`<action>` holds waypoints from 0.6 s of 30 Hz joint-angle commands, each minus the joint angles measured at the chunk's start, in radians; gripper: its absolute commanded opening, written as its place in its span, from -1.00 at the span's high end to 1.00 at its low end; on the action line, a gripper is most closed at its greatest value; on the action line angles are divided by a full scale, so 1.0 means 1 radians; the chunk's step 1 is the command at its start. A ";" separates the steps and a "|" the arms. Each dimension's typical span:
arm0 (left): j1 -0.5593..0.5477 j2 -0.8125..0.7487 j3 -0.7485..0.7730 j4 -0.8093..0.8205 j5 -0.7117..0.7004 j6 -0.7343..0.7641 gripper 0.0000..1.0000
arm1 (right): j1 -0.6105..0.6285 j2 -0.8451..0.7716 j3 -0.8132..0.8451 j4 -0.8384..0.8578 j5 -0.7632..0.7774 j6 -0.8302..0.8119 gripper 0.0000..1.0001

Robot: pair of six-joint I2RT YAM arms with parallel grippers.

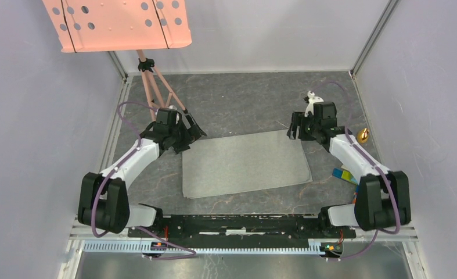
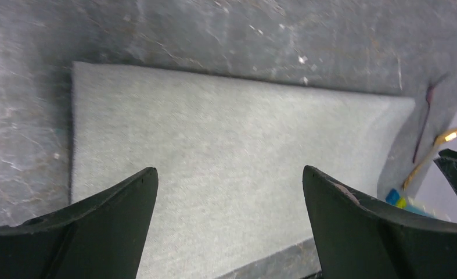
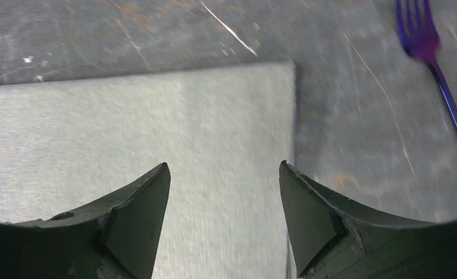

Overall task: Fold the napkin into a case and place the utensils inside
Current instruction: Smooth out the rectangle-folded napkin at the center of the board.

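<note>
The grey napkin (image 1: pixel 243 165) lies flat and unfolded in the middle of the table; no case is formed. My left gripper (image 1: pixel 194 132) hovers over its far left corner, open, with only cloth (image 2: pixel 226 133) showing between its fingers (image 2: pixel 230 169). My right gripper (image 1: pixel 292 129) stands open above the napkin's far right corner (image 3: pixel 156 128), with nothing between its fingers (image 3: pixel 224 164). The purple fork (image 3: pixel 432 58) lies on the table right of the napkin. The spoon (image 2: pixel 432 157) rests beside the fork (image 2: pixel 426 116), and its gold bowl (image 1: pixel 363 136) is near the right wall.
A salmon-pink perforated panel (image 1: pixel 118 23) on a tripod stand (image 1: pixel 156 81) rises at the back left. Colourful toy blocks (image 1: pixel 345 174) lie by the right arm, near the napkin's right edge. Walls enclose the dark marbled table (image 1: pixel 237 99) on three sides.
</note>
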 commanded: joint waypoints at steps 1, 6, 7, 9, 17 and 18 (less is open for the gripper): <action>-0.048 -0.105 -0.036 -0.059 0.042 0.037 -1.00 | -0.014 -0.140 -0.105 -0.219 0.156 0.126 -0.45; -0.106 -0.220 -0.067 -0.093 0.045 0.028 -1.00 | -0.016 -0.367 -0.250 -0.311 0.286 0.216 -0.27; -0.113 -0.234 -0.070 -0.101 0.047 0.028 -1.00 | -0.015 -0.405 -0.281 -0.303 0.268 0.219 -0.21; -0.123 -0.252 -0.077 -0.107 0.052 0.027 -1.00 | -0.016 -0.443 -0.351 -0.271 0.245 0.222 0.04; -0.141 -0.267 -0.091 -0.108 0.061 0.022 -1.00 | -0.014 -0.365 -0.386 -0.244 0.220 0.187 0.34; -0.142 -0.270 -0.093 -0.108 0.058 0.021 -1.00 | -0.014 -0.363 -0.388 -0.236 0.218 0.186 0.33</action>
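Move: The folded napkin's near right corner, the right hand's goal, lies about 16 cm back, 6 cm to its right and 8 cm below. Its far right corner is some 4 cm ahead and 3 cm right; the fork is about 4 cm ahead and 11 cm right, and the blue brick 13 cm back and 17 cm right, all at table height. From the left hand, the near right corner is roughly 11 cm back and 40 cm right, 8 cm below. Back along the napkin's right edge sweeps the right hand, about 15 cm with 5 cm of rightward drift, sinking some 7 cm to its near corner. It turns clockwise and tips further down while its fingers close to about half their gap, their tips about the corner's loose layers. The empty left hand, wide open, draws back some 6 cm, slightly right and up over the cloth. ##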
